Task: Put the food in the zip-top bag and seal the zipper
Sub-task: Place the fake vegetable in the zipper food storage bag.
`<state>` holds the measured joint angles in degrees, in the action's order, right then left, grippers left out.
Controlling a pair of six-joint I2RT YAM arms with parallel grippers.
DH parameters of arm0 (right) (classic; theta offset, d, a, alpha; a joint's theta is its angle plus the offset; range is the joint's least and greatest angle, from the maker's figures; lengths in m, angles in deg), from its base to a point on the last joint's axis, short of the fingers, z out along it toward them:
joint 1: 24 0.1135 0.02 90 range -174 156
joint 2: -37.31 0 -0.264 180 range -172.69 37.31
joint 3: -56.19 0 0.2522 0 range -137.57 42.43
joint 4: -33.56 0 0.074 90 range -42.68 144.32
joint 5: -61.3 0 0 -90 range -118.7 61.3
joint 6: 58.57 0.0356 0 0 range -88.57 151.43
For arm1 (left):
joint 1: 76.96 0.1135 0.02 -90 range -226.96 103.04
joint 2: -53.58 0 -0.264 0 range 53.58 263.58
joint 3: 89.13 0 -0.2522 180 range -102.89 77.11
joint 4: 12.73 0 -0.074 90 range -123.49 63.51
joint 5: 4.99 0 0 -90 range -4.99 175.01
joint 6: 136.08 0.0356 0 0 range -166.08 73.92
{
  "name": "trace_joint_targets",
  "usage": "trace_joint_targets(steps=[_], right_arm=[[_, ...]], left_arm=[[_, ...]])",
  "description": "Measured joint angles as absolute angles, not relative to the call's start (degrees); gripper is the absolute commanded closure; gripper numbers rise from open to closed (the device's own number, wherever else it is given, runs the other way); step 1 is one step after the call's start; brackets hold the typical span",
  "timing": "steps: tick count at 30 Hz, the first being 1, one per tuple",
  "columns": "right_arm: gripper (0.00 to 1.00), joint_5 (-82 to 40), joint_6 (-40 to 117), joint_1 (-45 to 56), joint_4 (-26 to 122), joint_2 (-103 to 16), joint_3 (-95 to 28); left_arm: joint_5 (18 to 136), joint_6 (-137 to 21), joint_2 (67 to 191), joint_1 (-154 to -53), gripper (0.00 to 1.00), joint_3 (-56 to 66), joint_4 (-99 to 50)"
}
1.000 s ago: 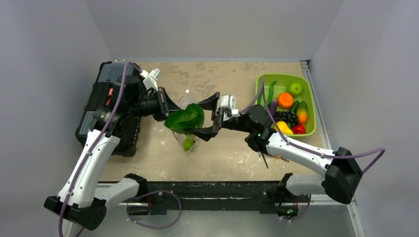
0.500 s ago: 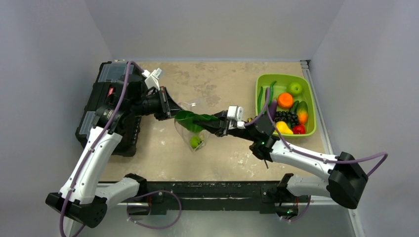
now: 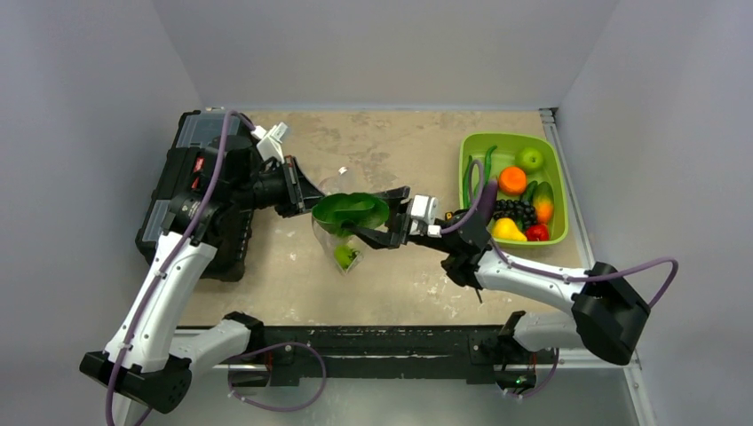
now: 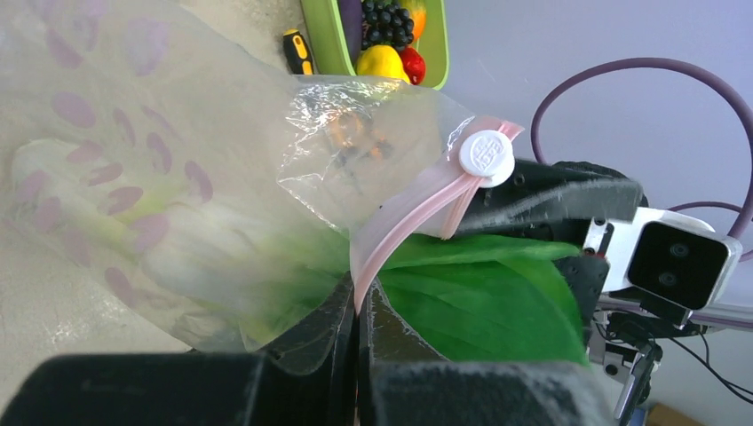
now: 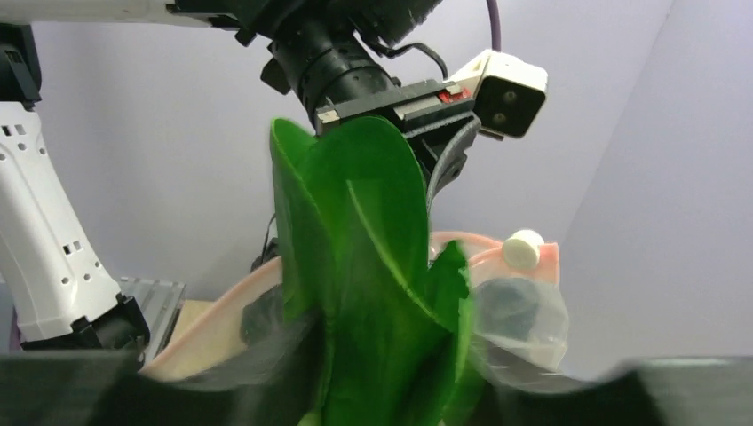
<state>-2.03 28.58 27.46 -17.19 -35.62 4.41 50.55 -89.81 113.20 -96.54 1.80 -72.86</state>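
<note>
My left gripper (image 3: 308, 197) is shut on the pink zipper (image 4: 417, 209) of the zip-top bag (image 3: 342, 244), holding the clear bag hanging above the table; its pads (image 4: 342, 311) pinch the strip. A white slider (image 4: 486, 153) sits at the strip's far end. One piece of food (image 3: 349, 209), dark green leaves, stands in the bag's mouth with its leaves (image 5: 364, 266) sticking out. Another pale-stalked piece (image 3: 344, 256) lies low inside the bag. My right gripper (image 3: 382, 217) is open, one finger on each side of the leaves and bag mouth.
A lime-green bin (image 3: 475, 146) with fruits and vegetables stands at the right. A black toolbox (image 3: 191, 186) lies at the left under my left arm. A yellow-handled screwdriver (image 4: 297, 51) rests on the table beside the bin.
A second ago the right gripper stood wide around the leaves, then squeezed them flat; now its jaws have parted again and the leaves have sprung back into a bowl shape.
</note>
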Motion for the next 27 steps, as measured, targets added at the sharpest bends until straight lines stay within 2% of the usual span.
trace_joint_targets(steps=[2, 3, 7, 14, 23, 27], right_arm=[[0.18, -2.3, 27.0, 27.4, -15.7, -35.3, 4.7], [0.14, -2.6, 26.8, 27.4, -14.9, -34.8, 5.2], [0.09, -4.0, 26.3, 27.4, -8.1, -30.7, 6.3], [0.11, -6.3, 26.3, 27.4, 4.3, -22.9, 5.5], [0.1, -1.5, 27.3, 27.8, 10.0, -26.6, -0.2], [0.18, -2.7, 26.1, 28.2, 12.0, -28.1, -1.8]], left_arm=[[50.6, -89.8, 113.2, -96.5, 1.0, 1.8, -72.9], [50.6, -89.8, 113.2, -96.5, 1.0, 1.8, -72.9], [50.7, -89.8, 113.2, -96.5, 1.0, 1.8, -73.3], [50.6, -89.9, 113.5, -96.5, 1.0, 1.9, -72.9], [49.6, -90.3, 114.4, -96.5, 1.0, 3.1, -71.5], [49.4, -90.5, 114.4, -96.6, 1.0, 3.2, -71.1]])
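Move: The bok choy stands upright in the bag's mouth, with its leaf tops between your right fingers. Its middle is some 8 cm below the right hand and 2 cm to its left, level fore and aft. The zip slider is about 7 cm ahead, 3 cm left and 3 cm below that hand. From the left hand, which pinches the bag rim, the bok choy's middle is roughly 4 cm right, 1 cm back and 3 cm lower. Finish spreading the right fingers wide so that they let go of the bok choy leaves, sinking about 1.5 cm as you back off some 2.5 cm to the right. Then, still wide open, come left again by the same amount towards the leaves, the up-slanting fingers tipping down about 10 degrees towards level. Keep the left gripper shut on the bag rim, nearly in place. ##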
